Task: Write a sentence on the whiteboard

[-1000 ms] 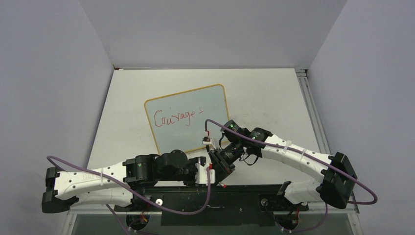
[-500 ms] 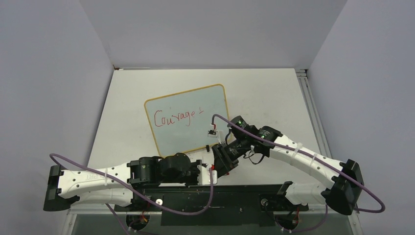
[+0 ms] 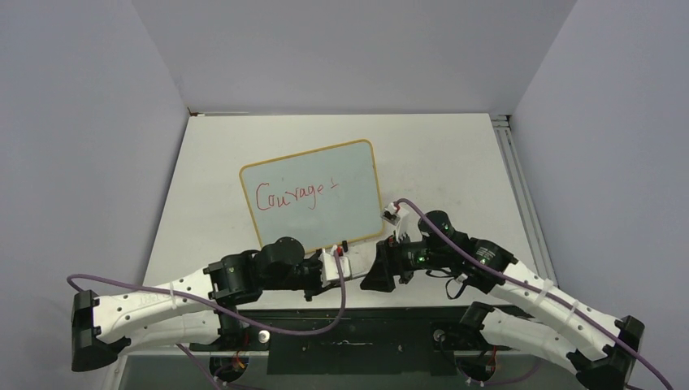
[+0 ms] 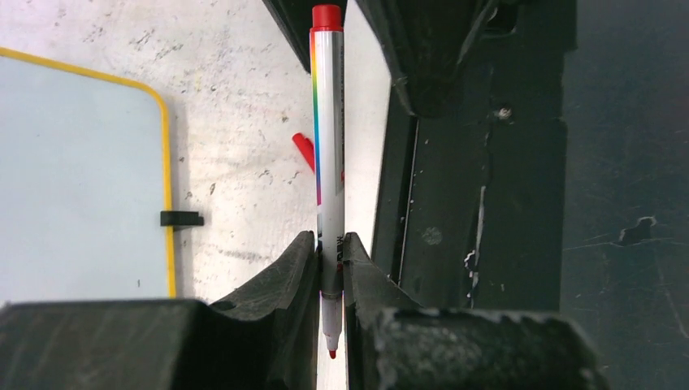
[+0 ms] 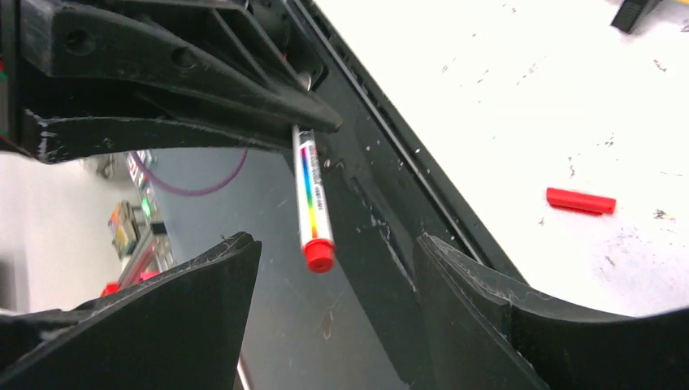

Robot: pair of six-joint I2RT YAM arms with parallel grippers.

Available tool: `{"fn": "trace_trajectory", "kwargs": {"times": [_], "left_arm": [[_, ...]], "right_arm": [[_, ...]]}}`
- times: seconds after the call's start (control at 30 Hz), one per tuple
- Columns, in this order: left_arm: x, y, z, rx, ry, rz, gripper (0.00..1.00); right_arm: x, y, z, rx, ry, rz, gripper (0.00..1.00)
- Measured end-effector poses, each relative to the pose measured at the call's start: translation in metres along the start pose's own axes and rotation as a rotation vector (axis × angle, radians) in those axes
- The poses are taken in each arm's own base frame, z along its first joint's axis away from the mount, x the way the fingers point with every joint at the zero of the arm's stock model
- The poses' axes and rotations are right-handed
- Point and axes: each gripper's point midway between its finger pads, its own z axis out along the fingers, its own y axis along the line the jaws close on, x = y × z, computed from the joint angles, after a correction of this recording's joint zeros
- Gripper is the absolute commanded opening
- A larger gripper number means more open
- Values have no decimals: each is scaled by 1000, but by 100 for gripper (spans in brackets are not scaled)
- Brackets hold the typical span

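Note:
The whiteboard (image 3: 325, 175), yellow-framed, lies mid-table in the top view. On it the sentence (image 3: 286, 197) reads "Courage" in red, followed by a short stroke. My left gripper (image 4: 329, 241) is shut on a white marker (image 4: 328, 138) with a rainbow stripe. The marker's red tip points back between the fingers and its red butt end points away. Just right of it, my right gripper (image 5: 337, 241) stands open. The marker's butt end (image 5: 318, 254) hangs between the right jaws and touches neither. The left gripper (image 3: 340, 262) and right gripper (image 3: 376, 275) face each other at the table's near edge.
A red marker cap (image 5: 580, 201) lies loose on the white table near the front edge and shows as the cap (image 4: 303, 151) in the left wrist view. The black base rail (image 4: 487, 203) runs along that edge. A black clip foot (image 4: 180, 218) sits on the whiteboard's frame.
The left gripper closed on the marker. The right gripper then let go, opened and moved toward the board. The left gripper has barely moved.

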Motion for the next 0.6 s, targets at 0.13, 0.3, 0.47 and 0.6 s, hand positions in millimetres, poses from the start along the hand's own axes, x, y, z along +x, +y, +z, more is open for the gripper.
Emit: {"fn": "trace_trajectory", "kwargs": {"times": [0.13,0.3,0.47,0.6], "left_arm": [[-6,-3,1,49,-28,-43,0],[-6,-7,2,82,-34,-58,0],[-6,-9,2,99,-33,-63,0],[-4,-8,3,99,-26,-67,0]], "right_arm": [[-4,-7,1,16,-99,23,65],[-20,-2,5,0,-180,38,54],[-20,4,18,-26,-160,35,45],[-10,10,30,-45,-109,28,42]]}}
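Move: The marker is pinched near its writing tip by the left hand and slopes up towards the right hand; its middle is about 6 cm to the right hand's left, level fore and aft, and 3 cm lower. From the right hand, the red cap on the table is roughly 10 cm ahead, neither left nor right, 18 cm below; the whiteboard's black clip is 10 cm beyond that cap and 8 cm farther left. From the left hand, the marker's middle is 3 cm right and 2 cm up, level fore and aft. The marker's red rear end is what the right hand reaches over: its open fingers first swing forward about 1.5 cm, then go left some 3 cm while coming back again, passing either side of the barrel. They narrow by roughly a third without shutting, and the wrist turns about 5 degrees. The left hand keeps its pinch near the tip, nearly still. ##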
